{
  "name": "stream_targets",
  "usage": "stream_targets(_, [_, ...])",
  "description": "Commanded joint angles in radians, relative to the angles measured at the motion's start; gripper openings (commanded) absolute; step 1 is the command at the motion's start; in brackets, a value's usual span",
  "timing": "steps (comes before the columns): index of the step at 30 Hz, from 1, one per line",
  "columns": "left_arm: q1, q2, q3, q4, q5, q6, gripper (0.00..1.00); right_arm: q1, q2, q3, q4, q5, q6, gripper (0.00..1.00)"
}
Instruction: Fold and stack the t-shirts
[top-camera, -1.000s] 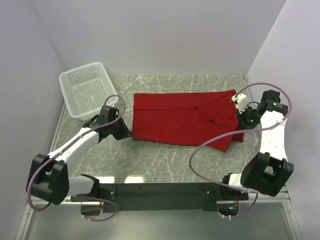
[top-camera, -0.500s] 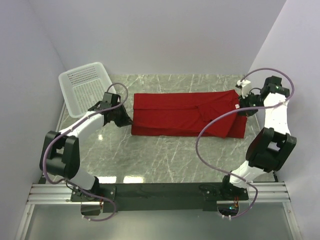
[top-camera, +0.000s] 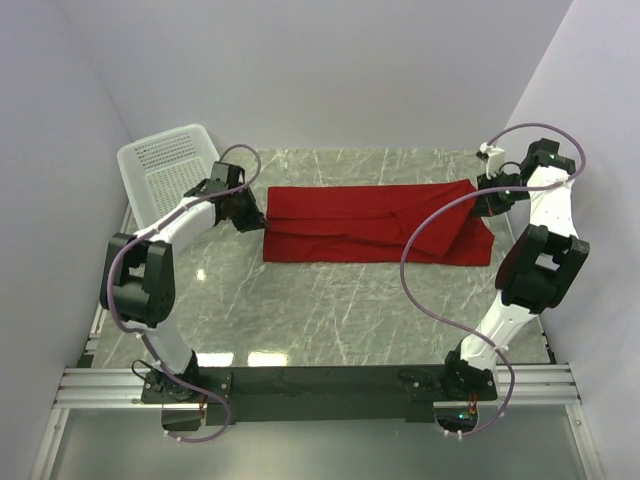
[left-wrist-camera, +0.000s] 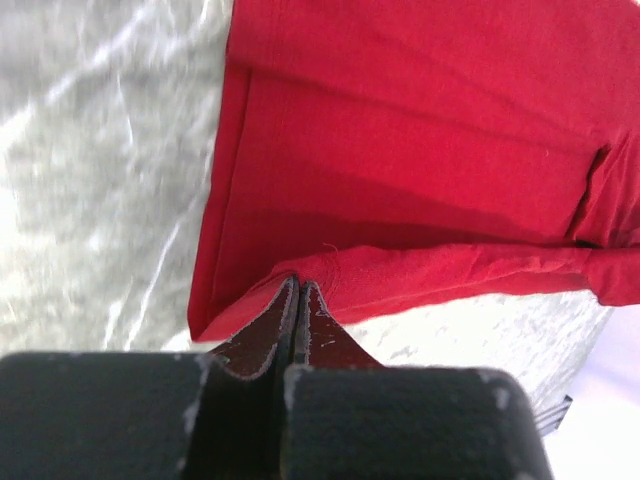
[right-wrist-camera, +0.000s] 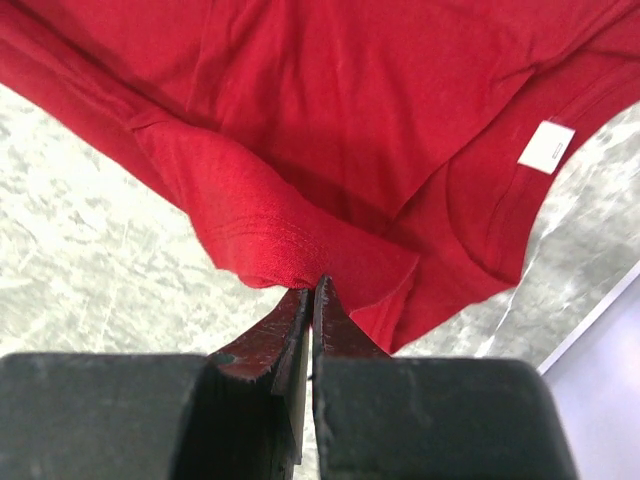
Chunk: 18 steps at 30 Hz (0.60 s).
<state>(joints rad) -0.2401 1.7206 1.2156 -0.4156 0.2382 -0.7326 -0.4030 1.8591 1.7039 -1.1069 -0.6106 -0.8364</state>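
Note:
A red t-shirt (top-camera: 370, 225) lies folded lengthwise in a long band across the far half of the marble table. My left gripper (top-camera: 256, 217) is shut on its left edge, and the pinched hem shows in the left wrist view (left-wrist-camera: 330, 275). My right gripper (top-camera: 483, 203) is shut on its right end, where the right wrist view shows a bunched fold (right-wrist-camera: 270, 235) between the fingertips. The white neck label (right-wrist-camera: 547, 146) shows inside the collar. Both pinched edges are lifted and carried over the shirt.
A white mesh basket (top-camera: 165, 170) stands at the far left corner, just behind my left arm. The walls close in at the back and both sides. Bare marble (top-camera: 330, 310) stretches between the shirt and the arm bases.
Both grippers have moved away from me, carrying the shirt's near edge toward the far side. The red shape has become a narrower band. Both arms stretch out further.

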Motion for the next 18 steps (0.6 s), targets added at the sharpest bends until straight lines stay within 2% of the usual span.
stream_targets(1, [0.013, 0.039, 0.077, -0.018, -0.014, 0.047, 0.01, 0.024, 0.026, 0.085, 0.012, -0.032, 0.071, 0.0])
stream_targets(8, [0.021, 0.154, 0.159, -0.031, -0.013, 0.061, 0.01, 0.056, 0.075, 0.105, 0.051, -0.025, 0.146, 0.0])
stream_targets(18, [0.032, 0.238, 0.258, -0.061, -0.022, 0.081, 0.01, 0.061, 0.115, 0.118, 0.113, 0.015, 0.24, 0.0])
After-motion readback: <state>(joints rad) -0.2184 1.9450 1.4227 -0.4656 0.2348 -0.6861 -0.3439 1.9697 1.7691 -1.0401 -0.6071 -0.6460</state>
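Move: The left hand holds its end of the t-shirt's lifted layer; the shirt's far left corner lies about 14 cm ahead of it, some 1 cm to the right and 8 below. From that hand the near left corner is roughly 7 cm back and straight below, the white basket 17 ahead and 27 left. The right hand, holding the other end, has the far right corner about 12 cm ahead and 12 below, the near right corner 11 back and 7 right. Both hands keep their closed grip on the red t-shirt's lifted layer and carry it on across the lower layer towards the far edge, the left hand going forward about 4.5 cm while sinking some 3 cm. The right hand eases forward about 3 cm, drifting nearly 2 cm left towards its partner and coming down about 2 cm after a level start, its wrist turning only slightly. ##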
